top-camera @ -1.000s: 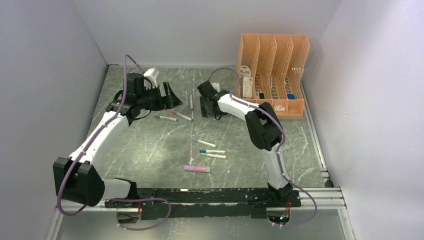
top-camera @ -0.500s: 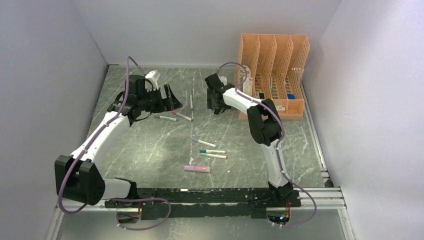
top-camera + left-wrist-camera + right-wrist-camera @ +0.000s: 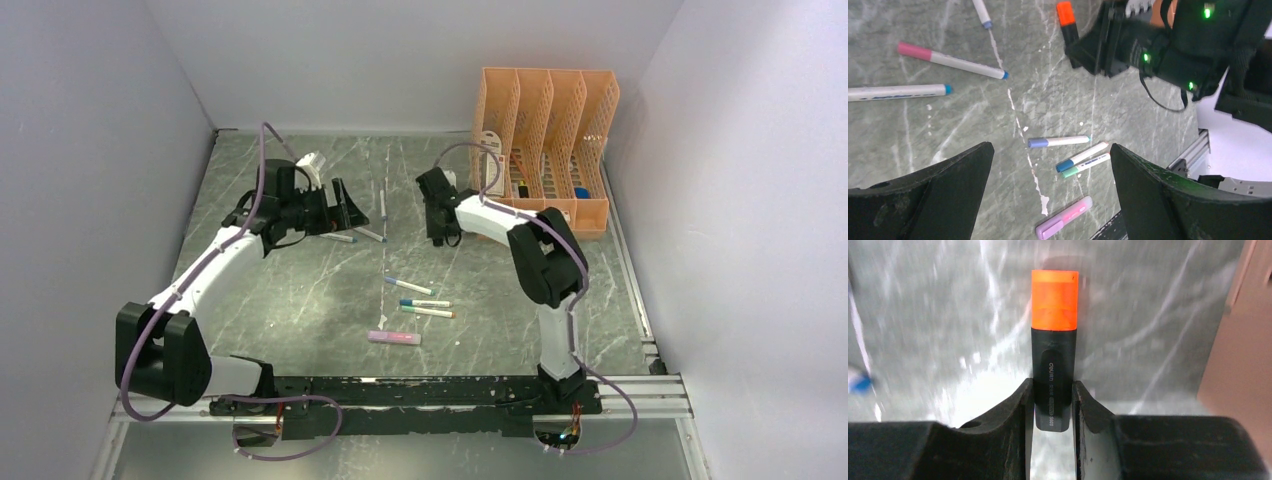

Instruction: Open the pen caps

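Observation:
My right gripper (image 3: 1053, 390) is shut on the stubby black pen (image 3: 1053, 357); its orange cap (image 3: 1054, 299) sticks out beyond the fingertips, still on the barrel. From above, this gripper (image 3: 438, 218) sits low at the back centre of the table. My left gripper (image 3: 1050, 147) hangs wide open over the table, holding nothing. In front of it and to its right lie a lilac-capped pen (image 3: 1058, 142), a blue-capped pen (image 3: 1080, 157), a green-capped pen (image 3: 1085, 166) and a pink-lilac pen (image 3: 1064, 224). A pink-capped pen (image 3: 950, 61) and a blue-tipped pen (image 3: 898, 92) lie further left.
A peach mesh file organiser (image 3: 545, 140) stands at the back right, just beyond the right arm. A slim pen (image 3: 382, 205) lies between the two grippers. Grey walls close in the table on both sides, and a metal rail (image 3: 640, 385) runs along the near edge.
The right gripper has swung in over the black pen and its jaws have closed on the barrel. The left gripper has drifted slightly lower and stays open.

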Controlling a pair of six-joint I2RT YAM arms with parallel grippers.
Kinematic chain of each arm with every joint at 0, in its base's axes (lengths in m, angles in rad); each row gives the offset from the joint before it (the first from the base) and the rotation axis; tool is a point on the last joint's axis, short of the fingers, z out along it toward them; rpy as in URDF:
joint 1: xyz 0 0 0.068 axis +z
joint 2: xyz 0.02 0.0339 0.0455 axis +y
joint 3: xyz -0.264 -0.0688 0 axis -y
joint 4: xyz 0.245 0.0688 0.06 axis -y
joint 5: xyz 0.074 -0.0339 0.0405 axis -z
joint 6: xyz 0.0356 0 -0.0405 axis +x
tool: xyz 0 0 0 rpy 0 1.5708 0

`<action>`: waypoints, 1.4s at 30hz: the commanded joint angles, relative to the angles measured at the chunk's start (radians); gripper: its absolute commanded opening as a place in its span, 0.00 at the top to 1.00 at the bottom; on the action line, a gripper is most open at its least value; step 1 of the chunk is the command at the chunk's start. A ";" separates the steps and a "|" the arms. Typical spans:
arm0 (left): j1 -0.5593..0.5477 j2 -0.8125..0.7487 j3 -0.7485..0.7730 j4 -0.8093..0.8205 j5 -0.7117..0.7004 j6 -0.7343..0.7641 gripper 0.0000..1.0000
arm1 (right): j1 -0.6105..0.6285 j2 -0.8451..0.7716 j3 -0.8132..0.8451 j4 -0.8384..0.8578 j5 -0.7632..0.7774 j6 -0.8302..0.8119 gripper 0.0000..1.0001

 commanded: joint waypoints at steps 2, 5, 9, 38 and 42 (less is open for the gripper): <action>-0.009 0.015 -0.074 0.155 0.120 -0.081 0.01 | 0.040 -0.213 -0.223 0.005 -0.108 -0.073 0.86; -0.015 0.015 -0.136 0.285 0.182 -0.163 0.01 | 0.040 -0.347 -0.331 0.058 -0.194 -0.088 0.86; -0.044 0.025 -0.205 0.434 0.231 -0.262 0.01 | 0.038 -0.494 -0.434 0.108 -0.309 -0.092 0.87; -0.203 0.236 -0.250 0.735 0.165 -0.532 0.12 | 0.164 -0.674 -0.500 0.156 -0.455 -0.046 0.89; -0.213 0.244 -0.246 0.729 0.156 -0.526 0.28 | 0.180 -0.675 -0.500 0.155 -0.440 -0.039 0.89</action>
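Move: The right hand already holds the highlighter, its middle some 3 cm ahead; the open left gripper is about 10 cm back, 19 cm left and 17 cm up. From the left hand the highlighter lies about 13 cm ahead, 19 cm right and 17 cm below. The purple-capped pen sits about 3 cm back and 13 cm right of the left hand, the red-capped pen 11 cm ahead and 2 cm right, both 18 cm lower. Right brings the still-gripped highlighter back 18 cm and up; left moves 11 cm rightward, partly closing around its cap. ##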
